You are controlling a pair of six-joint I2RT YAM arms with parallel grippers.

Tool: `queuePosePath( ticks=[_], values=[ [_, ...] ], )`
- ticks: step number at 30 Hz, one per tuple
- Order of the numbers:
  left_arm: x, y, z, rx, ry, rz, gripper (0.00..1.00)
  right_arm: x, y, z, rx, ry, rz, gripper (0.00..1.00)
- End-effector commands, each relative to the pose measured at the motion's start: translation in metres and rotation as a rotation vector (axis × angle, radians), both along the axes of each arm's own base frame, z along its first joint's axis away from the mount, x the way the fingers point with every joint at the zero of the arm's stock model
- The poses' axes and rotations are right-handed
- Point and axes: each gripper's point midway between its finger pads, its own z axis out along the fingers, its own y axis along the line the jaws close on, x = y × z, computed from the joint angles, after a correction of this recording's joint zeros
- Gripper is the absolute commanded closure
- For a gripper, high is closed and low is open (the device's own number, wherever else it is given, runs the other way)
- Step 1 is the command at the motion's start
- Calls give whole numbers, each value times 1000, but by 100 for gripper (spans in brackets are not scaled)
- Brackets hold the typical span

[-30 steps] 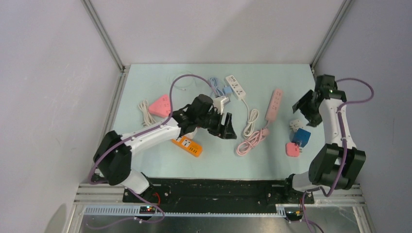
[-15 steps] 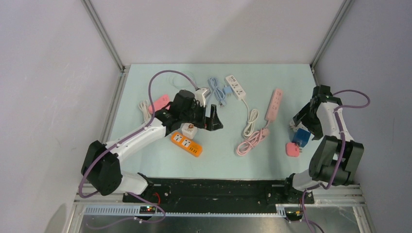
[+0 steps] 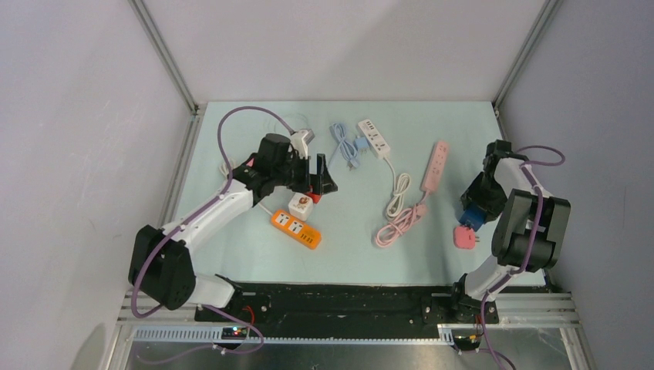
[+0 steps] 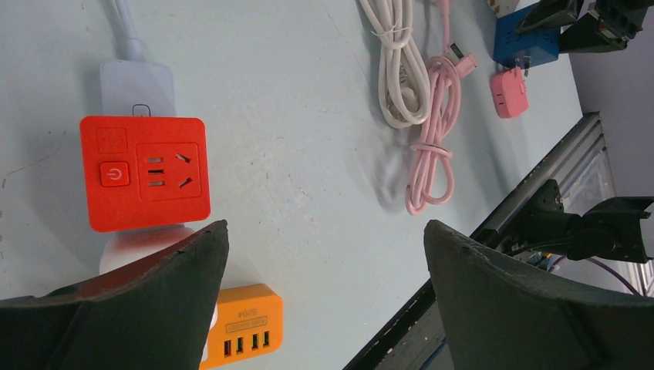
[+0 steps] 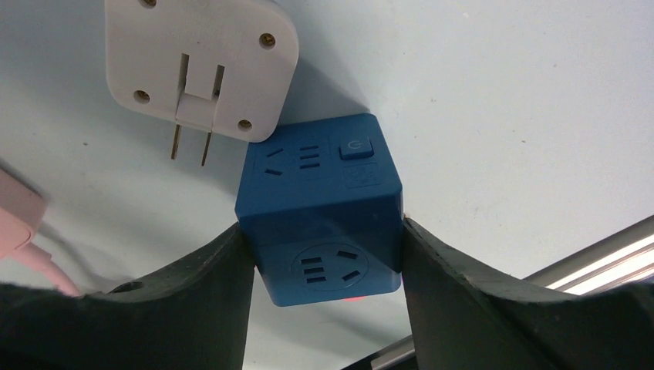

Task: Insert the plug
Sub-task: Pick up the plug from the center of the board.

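A blue cube socket sits on the table at the right, and my right gripper is shut on it, one finger pressed on each side. Beside the cube lies a white plug adapter with its two prongs showing. From above, the right gripper stands over the blue cube, with a pink plug just in front. My left gripper hangs open and holds nothing. It is beside a red cube socket and above an orange power strip.
A pink power strip, a white power strip, a coiled pink cable, a white cable and a blue cable lie mid-table. The black front rail runs along the near edge.
My left arm has swung back to the left and its jaws have widened. My right gripper has come down over the blue cube socket and closed on its sides.
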Motion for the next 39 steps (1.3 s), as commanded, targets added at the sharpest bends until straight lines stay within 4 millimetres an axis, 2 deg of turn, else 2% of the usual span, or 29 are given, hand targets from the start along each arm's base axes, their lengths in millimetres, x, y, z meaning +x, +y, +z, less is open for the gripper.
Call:
queuePosePath(
  ticks=[1,3,8,12,14,20,24,32,33,39],
  values=[
    [9,-4,27,-23,-70,-41,0,22,-1,22,-97,-117,19,59],
    [10,-6,28,-23,-67,-45,0,30,7,32,-80,-171,37,65],
    [13,-14,36,-53,-54,-66,0,51,41,73,8,-333,99,68],
    [18,-20,51,-87,-60,-67,0,72,90,118,185,-534,193,68],
    [20,-24,62,-108,-69,-75,0,81,122,139,290,-627,269,68],
    [32,-34,110,-185,-135,-90,1,103,195,209,481,-889,491,67],
    [36,-39,137,-231,-166,-102,0,106,223,247,568,-997,585,67],
    [34,-51,163,-299,-162,-162,1,94,271,307,735,-1160,782,66],
    [34,-52,164,-306,-156,-165,0,90,276,310,765,-1159,816,66],
    [31,-59,202,-375,-179,-202,0,71,297,336,887,-1219,1029,66]
  ],
)
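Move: The right hand already grips the blue plug low over the table; the open left gripper is about 46 cm to its left, 5 cm ahead and 12 cm higher. A white plug sits 6 cm straight ahead of the right hand, the pink plug 8 cm back and 5 cm left, the pink strip 17 cm ahead and 11 cm left. From the left hand, the blue plug lies some 46 cm right, 5 cm back and 13 cm below. Right hand lifts the blue plug nearly 30 cm, equally far left, fingers swinging towards the rising left gripper. ##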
